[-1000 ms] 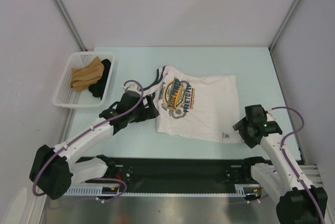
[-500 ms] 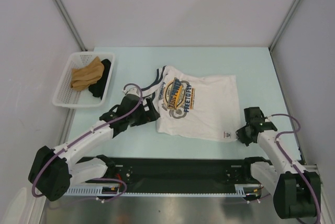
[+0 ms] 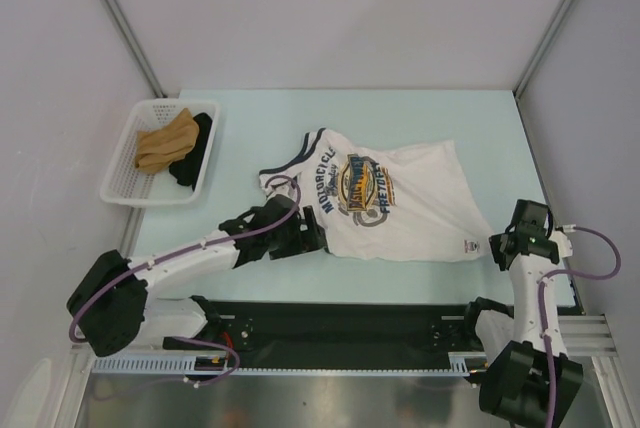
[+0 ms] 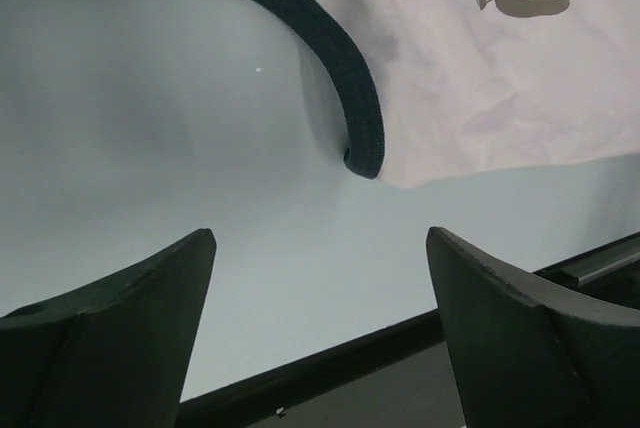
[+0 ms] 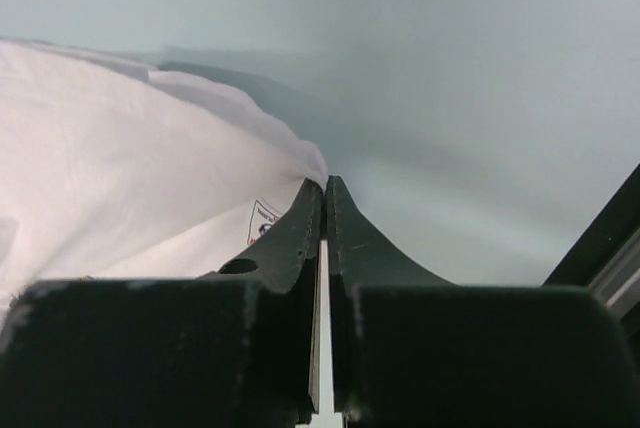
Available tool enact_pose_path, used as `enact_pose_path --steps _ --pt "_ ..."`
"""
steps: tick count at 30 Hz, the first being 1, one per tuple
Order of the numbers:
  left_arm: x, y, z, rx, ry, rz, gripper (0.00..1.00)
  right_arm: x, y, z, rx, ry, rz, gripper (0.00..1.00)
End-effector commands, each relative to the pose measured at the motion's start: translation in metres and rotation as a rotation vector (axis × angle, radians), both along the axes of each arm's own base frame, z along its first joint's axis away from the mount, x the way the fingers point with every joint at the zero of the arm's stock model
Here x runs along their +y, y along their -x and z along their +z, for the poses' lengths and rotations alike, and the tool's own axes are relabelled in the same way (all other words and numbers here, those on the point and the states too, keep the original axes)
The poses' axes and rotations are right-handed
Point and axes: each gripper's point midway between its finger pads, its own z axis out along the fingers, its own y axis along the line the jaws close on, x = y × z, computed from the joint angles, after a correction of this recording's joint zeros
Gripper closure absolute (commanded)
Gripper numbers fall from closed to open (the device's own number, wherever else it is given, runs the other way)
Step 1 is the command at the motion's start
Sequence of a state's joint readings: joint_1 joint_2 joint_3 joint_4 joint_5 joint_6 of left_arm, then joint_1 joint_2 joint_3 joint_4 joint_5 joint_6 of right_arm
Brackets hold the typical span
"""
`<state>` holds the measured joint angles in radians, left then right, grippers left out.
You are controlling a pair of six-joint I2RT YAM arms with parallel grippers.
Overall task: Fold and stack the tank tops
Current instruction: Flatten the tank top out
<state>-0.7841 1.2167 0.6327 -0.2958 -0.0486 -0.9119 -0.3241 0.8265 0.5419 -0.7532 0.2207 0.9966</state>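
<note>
One white tank top (image 3: 410,213) lies print side up on the pale table, its navy-trimmed neck toward the left. My right gripper (image 3: 498,247) is shut on the top's near right hem corner; in the right wrist view the cloth (image 5: 120,168) rises to a peak pinched at the gripper (image 5: 325,184). My left gripper (image 3: 311,234) hovers open by the near left side. Seen from the left wrist, a navy armhole trim (image 4: 352,83) curls just ahead of the left gripper (image 4: 320,248), and only bare table shows between the fingers.
A white basket (image 3: 118,186) at the far left holds tan and dark clothes (image 3: 172,144). A black rail (image 3: 350,323) runs along the table's near edge, close behind the left gripper. Frame posts stand at the back corners.
The right gripper has shut on the hem corner and pulled the tank top to the right, stretching it out. The left gripper has moved right and nearer the front edge, still open.
</note>
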Motion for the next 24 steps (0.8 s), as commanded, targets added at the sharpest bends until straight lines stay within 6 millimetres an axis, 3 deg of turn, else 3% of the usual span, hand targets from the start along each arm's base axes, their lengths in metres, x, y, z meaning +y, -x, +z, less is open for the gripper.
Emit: enact_pose_path --steps 1,3,11,14,24 --pt "-0.027 -0.010 0.021 -0.036 0.054 0.008 0.09 -0.019 -0.002 0.001 -0.001 0.015 -0.038 1.00" --pt "-0.037 -0.009 0.019 -0.034 0.032 -0.002 0.16 -0.023 -0.005 -0.004 -0.011 -0.001 -0.040 1.00" --pt "-0.062 -0.019 0.020 -0.029 0.013 -0.012 0.28 -0.020 -0.010 -0.008 -0.027 -0.021 -0.023 1.00" --pt "-0.068 -0.019 0.008 0.004 -0.005 -0.017 0.34 -0.021 -0.012 -0.003 -0.048 -0.016 -0.020 1.00" --pt "-0.074 -0.015 -0.017 0.071 -0.029 -0.028 0.36 -0.022 -0.013 0.007 -0.066 -0.004 -0.016 1.00"
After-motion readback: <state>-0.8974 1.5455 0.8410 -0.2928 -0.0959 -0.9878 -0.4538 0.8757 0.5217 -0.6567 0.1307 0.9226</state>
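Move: The armpit corner of the tank top, where the dark armhole trim ends, lies about 4 cm to the right of my left hand, 1 cm ahead and 5 cm below. From that hand, the middle of the printed emblem is some 14 cm ahead and 12 cm right. My right hand already pinches the hem corner; the small hem label is about 4 cm to its left, level front to back, and the armpit corner about 38 cm left. I sweep my left hand about 5.5 cm right, until it is over the armpit corner, then sink some 3 cm towards it, narrowing the wide-open fingers to about two-thirds. My right hand keeps its pinch on the hem corner, drawing it another 1.5 cm or so to the right and a touch lower, then holds there. ##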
